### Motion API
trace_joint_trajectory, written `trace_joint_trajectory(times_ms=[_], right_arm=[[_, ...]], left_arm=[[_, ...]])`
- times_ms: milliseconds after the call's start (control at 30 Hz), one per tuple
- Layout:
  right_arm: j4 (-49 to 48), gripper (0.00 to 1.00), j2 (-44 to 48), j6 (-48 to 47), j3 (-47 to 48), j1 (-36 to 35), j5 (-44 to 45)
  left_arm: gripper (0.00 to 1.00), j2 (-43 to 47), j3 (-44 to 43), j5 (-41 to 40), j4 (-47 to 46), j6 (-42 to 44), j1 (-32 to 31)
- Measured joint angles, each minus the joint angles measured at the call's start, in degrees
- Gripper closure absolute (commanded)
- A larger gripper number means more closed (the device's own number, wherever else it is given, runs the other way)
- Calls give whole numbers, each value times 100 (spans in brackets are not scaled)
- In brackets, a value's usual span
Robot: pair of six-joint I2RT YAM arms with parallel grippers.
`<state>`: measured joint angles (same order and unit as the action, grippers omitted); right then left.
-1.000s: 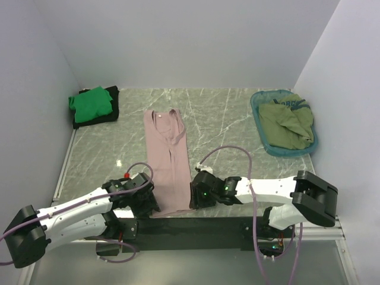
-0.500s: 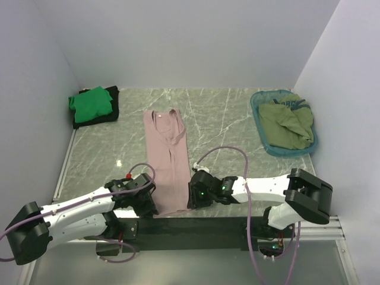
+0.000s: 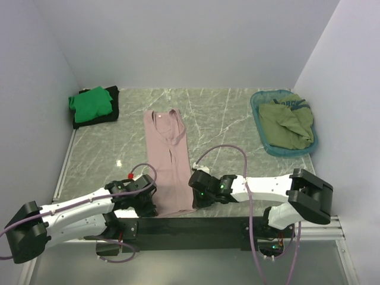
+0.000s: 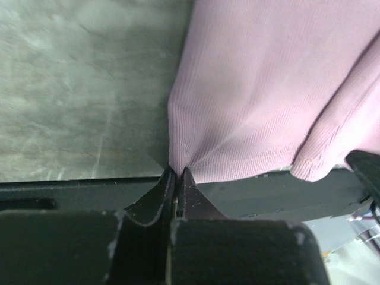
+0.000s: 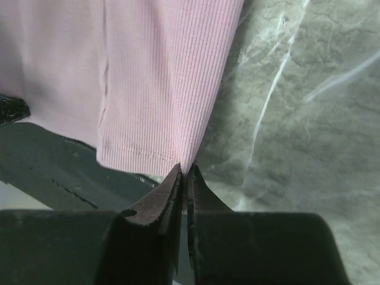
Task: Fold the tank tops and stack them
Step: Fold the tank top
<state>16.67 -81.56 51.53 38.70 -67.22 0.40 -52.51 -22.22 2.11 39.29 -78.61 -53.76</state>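
Note:
A dusty pink tank top [image 3: 168, 159] lies lengthwise on the marble table, folded narrow, neckline at the far end. My left gripper [image 3: 152, 207] is shut on its near left hem corner [image 4: 178, 165]. My right gripper [image 3: 194, 191] is shut on the near right hem corner [image 5: 185, 166]. A folded bright green tank top [image 3: 90, 102] sits on a black one [image 3: 110, 114] at the far left. An olive green tank top [image 3: 287, 123] lies in the basket.
The teal oval basket [image 3: 263, 140] stands at the far right near the wall. A black rail [image 3: 202, 225] runs along the table's near edge under both grippers. White walls close in the left, back and right sides.
Both grippers have closed on the hem corners of the pink tank top. The right gripper stayed in place; the left one barely moved.

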Motion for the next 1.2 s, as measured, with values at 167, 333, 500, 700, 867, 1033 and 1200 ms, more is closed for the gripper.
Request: trace_joint_trajectory(times_ms=[167, 333, 500, 700, 867, 1033, 1200], right_arm=[[444, 100, 273, -66, 192, -83, 22], [916, 100, 463, -199, 529, -76, 74], [1211, 100, 330, -535, 1139, 323, 98], [1384, 100, -315, -1152, 2181, 1268, 177], [1427, 100, -1270, -1620, 3285, 1786, 234], [1401, 100, -2111, -1869, 3967, 2124, 164], [1451, 100, -2719, -1963, 4413, 2441, 35]], left_arm=[[99, 98, -31, -46, 92, -85, -313], [99, 98, -525, -160, 424, -83, -267], [99, -149, -994, -195, 225, 448, 826], [99, -990, -1709, -188, -87, 1257, 2063], [99, -1650, -2330, -170, -573, 1781, 2861], [100, -2385, -2822, -131, -940, 2096, 3331], [99, -3021, -3200, -57, -1268, 2216, 3591]])
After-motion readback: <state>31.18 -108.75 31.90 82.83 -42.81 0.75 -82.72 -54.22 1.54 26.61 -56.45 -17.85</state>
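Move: The tank top's hem is already pinched at both corners; its neck end, towards which the hem is carried, lies about 43 cm straight ahead of the left hand, roughly level with it in height and about 1 cm to its right. From the right hand that end is some 41 cm ahead and 14 cm left. The green-and-black stack sits about 45 cm ahead and 33 cm left of the left hand; the blue basket is roughly 36 cm ahead and 42 cm right of the right hand. The tank top's hem, still pinched by a corner in each closed gripper, is lifted off the table's near edge and carried forward over its own body towards the neck end, some 25 cm by both hands together. They rise to 8 or 9 cm on the way, the right sinking about 3 cm again at the end; the left wrist tips its fingers forward and turns counter-clockwise, the right tilts less and turns slightly clockwise. ##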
